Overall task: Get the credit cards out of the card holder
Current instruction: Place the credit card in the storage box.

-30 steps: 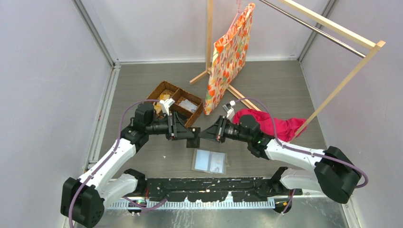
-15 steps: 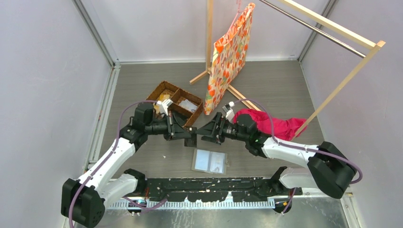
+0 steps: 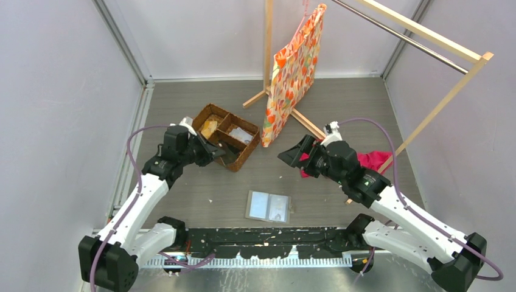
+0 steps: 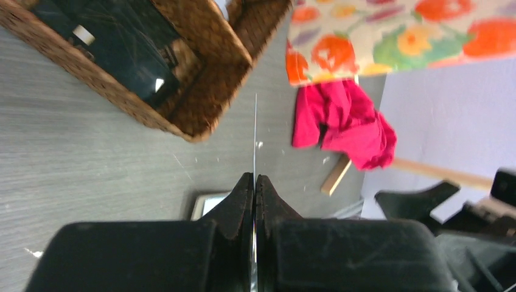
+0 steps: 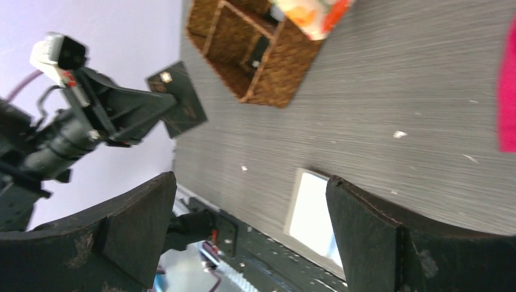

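The card holder point(image 3: 268, 207) lies spread open on the table near the front edge, pale clear sleeves up. Its corner also shows in the left wrist view as the card holder point(image 4: 207, 204), and between the right fingers as the card holder point(image 5: 313, 213). My left gripper point(image 3: 224, 156) is shut on a thin dark credit card point(image 5: 179, 106), held beside the near corner of the wicker basket. In the left wrist view, the gripper point(image 4: 254, 179) pinches that card point(image 4: 255, 128) edge-on. My right gripper point(image 3: 293, 158) hangs open and empty over the table, fingertips point(image 5: 341, 201) wide apart.
The brown wicker basket point(image 3: 196, 120) has divided compartments, and dark cards point(image 4: 122, 48) lie in one of them. A pink cloth point(image 3: 377, 161) lies behind the right arm. A floral bag point(image 3: 292, 73) hangs from a wooden rack point(image 3: 426, 36) at the back.
The two grippers met over the table with the card between them. The left one shut on it, the right one opened and drew back right. The left has carried the card toward the basket.
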{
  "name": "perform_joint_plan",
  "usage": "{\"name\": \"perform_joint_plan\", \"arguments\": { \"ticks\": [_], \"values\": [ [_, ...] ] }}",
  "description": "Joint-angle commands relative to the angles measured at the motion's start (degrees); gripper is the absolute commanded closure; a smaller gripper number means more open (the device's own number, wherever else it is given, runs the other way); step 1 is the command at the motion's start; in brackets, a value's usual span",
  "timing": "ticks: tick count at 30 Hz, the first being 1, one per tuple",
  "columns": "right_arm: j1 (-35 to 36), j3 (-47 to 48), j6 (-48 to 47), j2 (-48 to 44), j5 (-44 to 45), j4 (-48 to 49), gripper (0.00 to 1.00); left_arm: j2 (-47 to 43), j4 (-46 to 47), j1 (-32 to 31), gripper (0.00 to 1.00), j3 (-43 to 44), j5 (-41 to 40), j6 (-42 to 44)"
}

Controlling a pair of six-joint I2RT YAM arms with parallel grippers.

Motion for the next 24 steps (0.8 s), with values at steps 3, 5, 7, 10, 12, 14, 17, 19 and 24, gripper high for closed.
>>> {"name": "perform_joint_plan", "arguments": {
  "ticks": [3, 5, 7, 10, 12, 14, 17, 19, 24],
  "values": [
    [-0.25, 3.03, -4.37, 0.82, 6.37, -11.18, 0.03, 2.29, 17.07, 0.21, 0.99, -5.46, -13.78, -8.78],
    [-0.31, 3.55, -4.7, 2.1, 5.42, -11.25, 0.03, 3.3, 22.13, 0.17, 1.0, -7.92, -15.58, -10.85],
    [-0.3, 3.96, -4.91, 3.29, 4.62, -11.18, 0.03, 4.82, 27.17, 0.22, 0.99, -10.12, -16.45, -12.22],
    [-0.42, 4.72, -5.23, 4.77, 4.15, -11.68, 0.03, 7.97, 36.9, 0.21, 0.99, -13.26, -15.24, -12.67],
    [-0.67, 5.45, -5.78, 5.73, 3.87, -12.74, 0.03, 9.3, 39.97, 0.21, 1.0, -14.38, -15.02, -12.68],
    [-1.01, 6.34, -6.59, 6.42, 3.86, -13.94, 0.03, 10.28, 41.14, 0.21, 1.0, -15.2, -16.16, -12.45],
    [-1.94, 7.11, -7.69, 7.71, 3.28, -14.86, 0.03, 12.02, 44.34, 0.21, 0.99, -16.74, -17.98, -12.75],
    [-3.02, 7.63, -8.34, 9.03, 2.2, -15.03, 0.03, 13.66, 45.58, 0.21, 0.99, -16.81, -18.29, -12.85],
    [-5.88, 8.72, -9.8, 12.69, -1.71, -14.23, 0.03, 19.05, 47.52, 0.22, 0.99, -15.84, -17.83, -13.0]
  ]
}}
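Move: Straight ahead of the left hand, which still pinches the black credit card, the storage box's near compartment with the dark cards lies about 12 cm out and some 15 cm below. The yellow cards lie about 20 cm ahead and 9 cm to the left, the white packet some 19 cm ahead and 4 cm to the right. The open card holder is about 13 cm back and 14 cm right. From the empty right hand the near compartment lies roughly 16 cm ahead, 20 cm left and 19 cm down. Carrying the black credit card in shut fingers, the left hand goes forward about 8 cm and sinks nearly as far towards the storage box's near compartment, first mostly forward with a little left, then steeply down, easing forward at the end. The wrist swings some 20 degrees counter-clockwise. Meanwhile the open right hand sinks about 6 cm, drifts 3 cm right and rolls its left side down. ##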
